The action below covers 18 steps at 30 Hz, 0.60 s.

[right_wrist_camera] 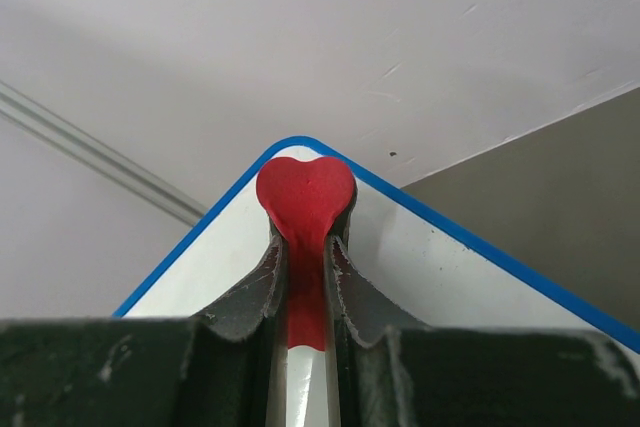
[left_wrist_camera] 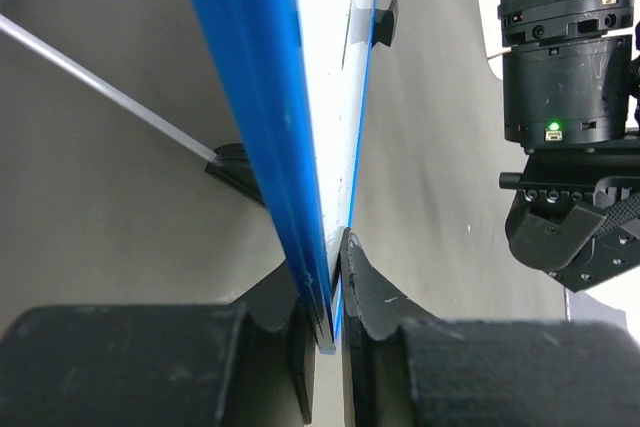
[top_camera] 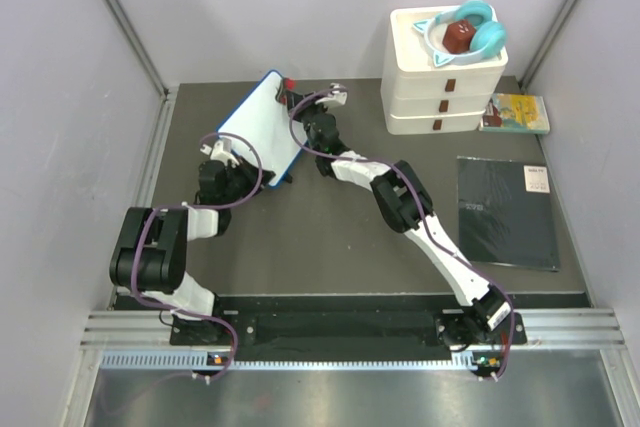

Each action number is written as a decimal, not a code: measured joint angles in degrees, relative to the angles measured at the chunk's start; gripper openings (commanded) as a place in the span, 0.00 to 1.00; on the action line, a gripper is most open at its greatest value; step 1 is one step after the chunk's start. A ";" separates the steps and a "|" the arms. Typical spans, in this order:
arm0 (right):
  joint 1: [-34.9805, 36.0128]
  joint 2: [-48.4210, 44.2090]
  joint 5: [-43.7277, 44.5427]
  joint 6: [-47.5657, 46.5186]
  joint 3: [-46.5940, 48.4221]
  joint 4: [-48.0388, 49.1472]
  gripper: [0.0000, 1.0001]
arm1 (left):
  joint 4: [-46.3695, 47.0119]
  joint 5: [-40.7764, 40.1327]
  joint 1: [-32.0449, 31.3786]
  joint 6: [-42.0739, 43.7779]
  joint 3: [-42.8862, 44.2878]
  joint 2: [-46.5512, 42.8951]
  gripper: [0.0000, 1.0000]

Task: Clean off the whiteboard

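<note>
The whiteboard, white with a thin blue frame, is held up tilted at the back left; I see no scribbles on it. My left gripper is shut on its lower edge, and in the left wrist view the fingers clamp the blue frame at the gripper. My right gripper is at the board's far top corner, shut on a red heart-shaped eraser. In the right wrist view the gripper presses the eraser on the white board face.
A white stack of drawers with teal headphones on top stands at the back right. A yellow-green booklet lies beside it. A flat black pad lies on the right. Grey walls enclose the table.
</note>
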 measured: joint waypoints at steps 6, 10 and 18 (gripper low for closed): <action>-0.35 -0.04 -0.42 -0.59 2.54 -3.61 0.00 | -1.14 -2.01 -1.27 -1.27 0.83 0.02 0.00; -0.33 0.20 -0.59 -0.70 8.70 -7.63 0.00 | 0.44 -2.78 -1.51 -2.95 -0.44 0.28 0.00; -0.31 0.52 -0.57 -0.74 11.67 -8.48 0.00 | 2.86 -3.85 -1.92 -4.63 -2.03 0.50 0.00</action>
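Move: My right hand holds the red eraser, its middle roughly 1 cm ahead of and above my hand point. The whiteboard's top corner lies about 4 cm ahead, 3 cm left and 6 cm higher; the board's middle is some 6 cm back, 6 cm left and 5 cm lower. From my left hand, which already pinches the near corner, that top corner is about 23 cm ahead, 2 cm right and 14 cm up. I sweep my right hand upward about 6 cm with only a slight forward drift, wiping the eraser up the steeply leaning board towards its top corner, then ease back down a little at the end. My grip on the eraser stays shut and the wrist hardly turns. My left hand keeps pinching the near corner, shifting it only slightly right and down. ##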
